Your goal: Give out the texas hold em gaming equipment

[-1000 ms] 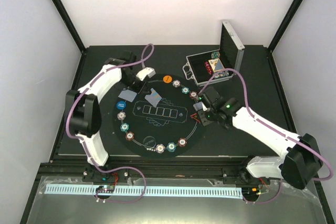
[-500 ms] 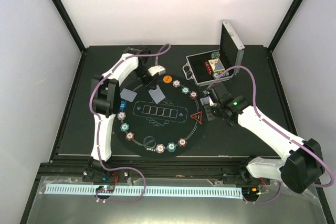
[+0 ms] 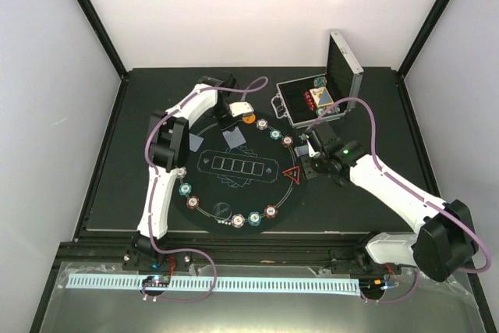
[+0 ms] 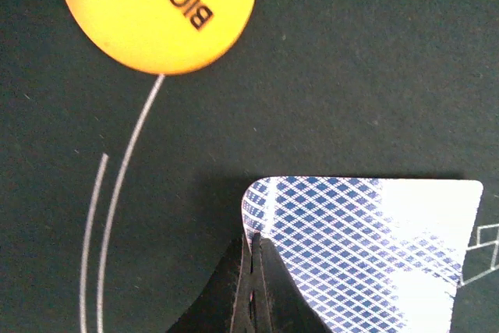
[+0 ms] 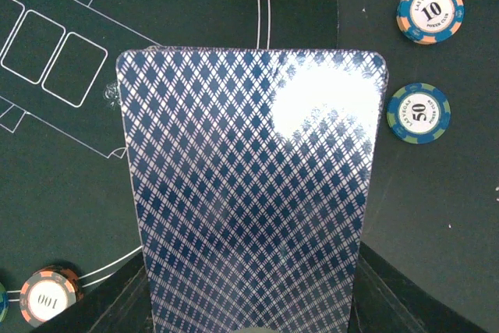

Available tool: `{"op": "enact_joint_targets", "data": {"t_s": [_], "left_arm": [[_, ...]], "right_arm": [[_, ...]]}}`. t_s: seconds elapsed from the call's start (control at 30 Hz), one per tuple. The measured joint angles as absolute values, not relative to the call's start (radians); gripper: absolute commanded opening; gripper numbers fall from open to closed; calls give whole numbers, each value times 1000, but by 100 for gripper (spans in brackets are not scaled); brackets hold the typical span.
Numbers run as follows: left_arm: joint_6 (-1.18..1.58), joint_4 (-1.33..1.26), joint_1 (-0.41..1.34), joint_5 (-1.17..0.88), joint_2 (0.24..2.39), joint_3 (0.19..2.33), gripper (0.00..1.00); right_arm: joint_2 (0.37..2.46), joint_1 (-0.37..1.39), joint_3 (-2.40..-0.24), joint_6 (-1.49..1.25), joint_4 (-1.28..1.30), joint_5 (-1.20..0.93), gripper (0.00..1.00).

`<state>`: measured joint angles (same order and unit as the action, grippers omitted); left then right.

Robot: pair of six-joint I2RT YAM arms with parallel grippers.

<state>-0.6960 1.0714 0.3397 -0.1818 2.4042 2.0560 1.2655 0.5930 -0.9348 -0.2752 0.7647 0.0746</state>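
Note:
My right gripper (image 5: pixel 249 306) is shut on the two side edges of grey-blue-backed playing cards (image 5: pixel 249 185), held flat over the right rim of the round black mat (image 3: pixel 234 193) near the red triangle marker (image 3: pixel 293 175). Poker chips lie below it: a 10 chip (image 5: pixel 430 11), a 50 chip (image 5: pixel 419 112) and a red-brown chip (image 5: pixel 48 298). My left gripper (image 4: pixel 253 241) is shut, its tips at the corner of a card (image 4: pixel 366 247) lying face down on the mat. The card's corner is between its jaws. The orange disc (image 4: pixel 156 9) lies just beyond. From above, the left gripper (image 3: pixel 234 124) is at the mat's far side.
The open silver case (image 3: pixel 320 99) stands at the back right, close behind my right arm. Several chips ring the mat, among them a red-brown chip (image 3: pixel 270 210) at the near edge. Another card (image 3: pixel 191 142) lies at the mat's left, beside the left arm.
My left arm has swung right toward the orange disc, and the card under it has shifted slightly up and right. My right gripper drew back a little to the right with its cards.

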Motion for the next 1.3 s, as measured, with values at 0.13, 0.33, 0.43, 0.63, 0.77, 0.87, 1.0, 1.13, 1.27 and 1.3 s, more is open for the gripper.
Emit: {"op": "enact_joint_targets", "data": {"t_s": [0.13,0.33,0.43,0.63,0.77,0.87,1.0,1.13,1.27,1.3], "left_arm": [[-732,1015,348,-146,2405,2058,2],[-789,917,349,-92,2405,2058,3],[-824,874,349,-62,2405,2059,6],[-869,807,349,-27,2413,2059,13],[-886,769,352,-22,2418,2059,19],[-893,744,358,-22,2418,2059,25],[-896,726,368,-21,2418,2059,34],[-883,723,369,-3,2418,2059,42],[-839,722,370,16,2416,2058,50],[-822,714,370,20,2409,2049,51]], "right_arm": [[1275,593,-935,-275,761,68,53],[1300,592,-935,-274,754,65,54],[1303,589,-935,-272,754,62,53],[1304,586,-935,-271,748,56,53],[1307,583,-935,-271,746,49,54],[1308,581,-935,-271,747,47,54],[1308,581,-935,-270,747,44,54],[1308,581,-935,-267,747,43,54],[1308,581,-935,-259,747,39,54],[1308,581,-935,-255,747,38,54]]}}
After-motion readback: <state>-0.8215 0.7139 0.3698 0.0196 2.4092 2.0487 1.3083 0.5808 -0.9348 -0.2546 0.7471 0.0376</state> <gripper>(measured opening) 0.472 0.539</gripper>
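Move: The left hand holds a card by its outer short edge, just above the mat. The spot the card is going to is centred about 2 cm ahead and 2 cm to the right, just below the fingers. The orange big blind button lies some 7 cm right and 2 cm ahead, and the first red chip about 10 cm right, level with the hand. From the right hand, which holds the deck, that spot is roughly 18 cm ahead, 21 cm left and 10 cm below. Still pinching the card's outer edge, the left hand draws the card forward alongside the big blind button, its fingertips swinging outwards as the wrist tilts. After about 5 cm the fingers begin to open and let go of the card, and the hand eases on to some 8 cm forward, rising a little, its fingers about half open. ##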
